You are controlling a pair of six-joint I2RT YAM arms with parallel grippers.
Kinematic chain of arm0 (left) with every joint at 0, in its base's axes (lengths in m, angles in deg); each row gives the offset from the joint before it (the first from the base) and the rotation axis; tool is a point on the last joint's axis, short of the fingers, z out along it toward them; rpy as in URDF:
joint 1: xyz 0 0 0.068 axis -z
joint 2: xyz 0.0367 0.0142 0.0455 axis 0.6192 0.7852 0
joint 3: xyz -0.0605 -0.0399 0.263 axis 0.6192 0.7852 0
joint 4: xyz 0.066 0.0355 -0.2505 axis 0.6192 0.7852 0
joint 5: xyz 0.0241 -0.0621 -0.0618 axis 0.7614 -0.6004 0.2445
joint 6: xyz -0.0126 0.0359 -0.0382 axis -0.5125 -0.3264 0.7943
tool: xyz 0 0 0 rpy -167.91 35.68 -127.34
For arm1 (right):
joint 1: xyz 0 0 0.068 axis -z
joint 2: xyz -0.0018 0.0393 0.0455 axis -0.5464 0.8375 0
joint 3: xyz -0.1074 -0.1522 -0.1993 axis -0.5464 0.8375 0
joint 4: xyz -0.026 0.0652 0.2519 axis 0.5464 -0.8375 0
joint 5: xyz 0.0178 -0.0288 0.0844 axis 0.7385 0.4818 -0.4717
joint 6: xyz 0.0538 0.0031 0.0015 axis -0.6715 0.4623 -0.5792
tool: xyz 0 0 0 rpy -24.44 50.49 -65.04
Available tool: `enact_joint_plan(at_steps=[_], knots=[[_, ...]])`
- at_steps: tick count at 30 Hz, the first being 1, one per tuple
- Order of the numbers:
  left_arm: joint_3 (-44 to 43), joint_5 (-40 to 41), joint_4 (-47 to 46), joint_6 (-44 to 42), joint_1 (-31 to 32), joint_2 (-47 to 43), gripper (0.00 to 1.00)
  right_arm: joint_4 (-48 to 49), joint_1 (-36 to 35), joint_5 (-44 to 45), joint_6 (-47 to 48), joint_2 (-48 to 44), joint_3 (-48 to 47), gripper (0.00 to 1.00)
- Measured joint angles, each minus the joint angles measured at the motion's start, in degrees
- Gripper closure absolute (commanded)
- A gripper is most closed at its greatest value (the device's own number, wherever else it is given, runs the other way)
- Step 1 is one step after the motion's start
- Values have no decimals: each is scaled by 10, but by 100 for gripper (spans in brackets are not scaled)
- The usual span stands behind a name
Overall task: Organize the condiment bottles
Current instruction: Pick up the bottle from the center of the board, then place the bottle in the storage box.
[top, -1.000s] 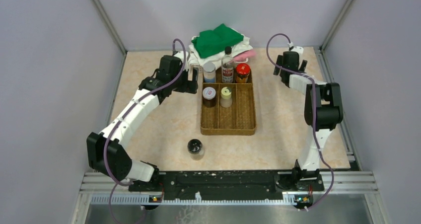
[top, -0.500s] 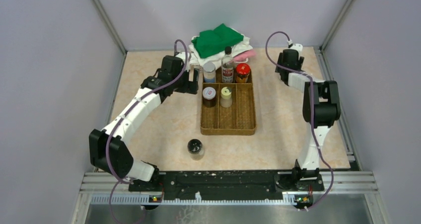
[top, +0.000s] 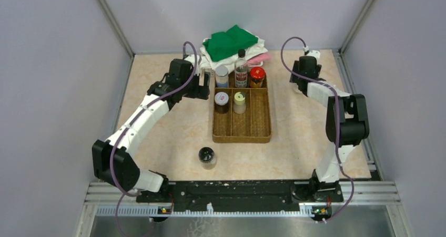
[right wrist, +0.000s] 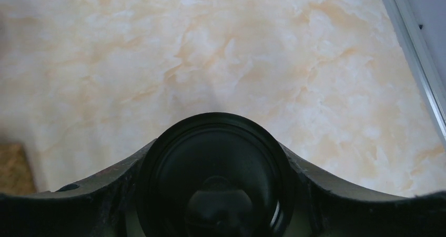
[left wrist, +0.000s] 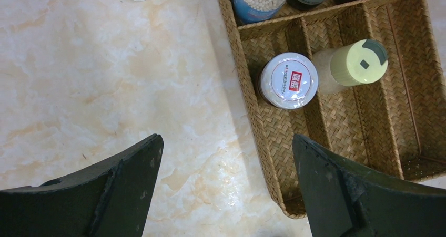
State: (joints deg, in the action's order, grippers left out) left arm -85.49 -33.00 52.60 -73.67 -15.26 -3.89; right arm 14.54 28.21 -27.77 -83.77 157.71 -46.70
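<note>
The brown tray point(top: 260, 132) holds a grey-lidded jar point(top: 222, 74), a tall clear black-capped bottle point(top: 241, 69), a red-lidded jar point(top: 256, 76), a white-lidded jar point(top: 221, 101) and a yellowish-lidded bottle point(top: 239, 101). A black-lidded jar point(top: 207, 157) stands alone on the table near the front. My left gripper point(top: 206, 85) is open and empty beside the tray's left rim point(left wrist: 252, 111); its wrist view shows the white lid point(left wrist: 288, 80) and the yellowish lid point(left wrist: 358, 63). My right gripper point(top: 300, 79) is right of the tray, shut on another black-lidded jar point(right wrist: 213, 176).
A pile of green and white cloths point(top: 231, 43) lies behind the tray against the back wall. Grey walls and metal rails point(top: 363, 11) close in the marble table on the left, back and right. The tray's front right compartment holds nothing.
The right arm's elbow has swung outward to the right and its wrist has shifted slightly left toward the tray, with the jar in it. The left arm has barely moved.
</note>
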Motion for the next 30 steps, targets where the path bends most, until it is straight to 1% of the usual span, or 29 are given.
enact_joint_plan(at_steps=[4,10,16,21,24,27,30], knots=[[3,0,0,2,0,-19,1,-25,-33,-19,3,-66,21,70],[12,0,1,6,0,-54,1,-70,-103,-59,13,-162,22,70],[20,0,3,11,0,-74,1,-107,-174,-54,4,-227,35,70],[20,-5,9,14,0,-79,1,-125,-230,-16,-39,-234,60,71],[20,-9,15,15,0,-82,1,-154,-265,32,-87,-227,67,71],[20,-18,21,15,0,-85,1,-162,-295,95,-141,-205,67,71],[20,-26,30,14,0,-90,1,-164,-323,137,-174,-186,67,71]])
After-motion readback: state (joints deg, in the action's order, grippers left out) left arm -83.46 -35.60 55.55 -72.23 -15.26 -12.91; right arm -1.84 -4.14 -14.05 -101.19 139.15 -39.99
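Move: The right hand already grips the black-capped bottle at the table's far right. Its goal, the free far part of the box's right-hand column, lies about 14 cm back, 22 cm to the left and 7 cm lower. The red-lidded jar is some 24 cm left and 3 cm back of the hand; the yellow-capped jar about 31 cm left and 14 cm back. From the left hand, that free spot is roughly 24 cm right, level ahead, 20 cm below. Keep the right fingers shut on the black-capped bottle and swing it about 20 cm left and 13 cm back to the box's right column, arcing up some 12 cm before sinking about half of that. Turn the wrist counter-clockwise by some 20 degrees on the way, then partly back. Raise the left gripper a little and draw it back, staying open and empty. ##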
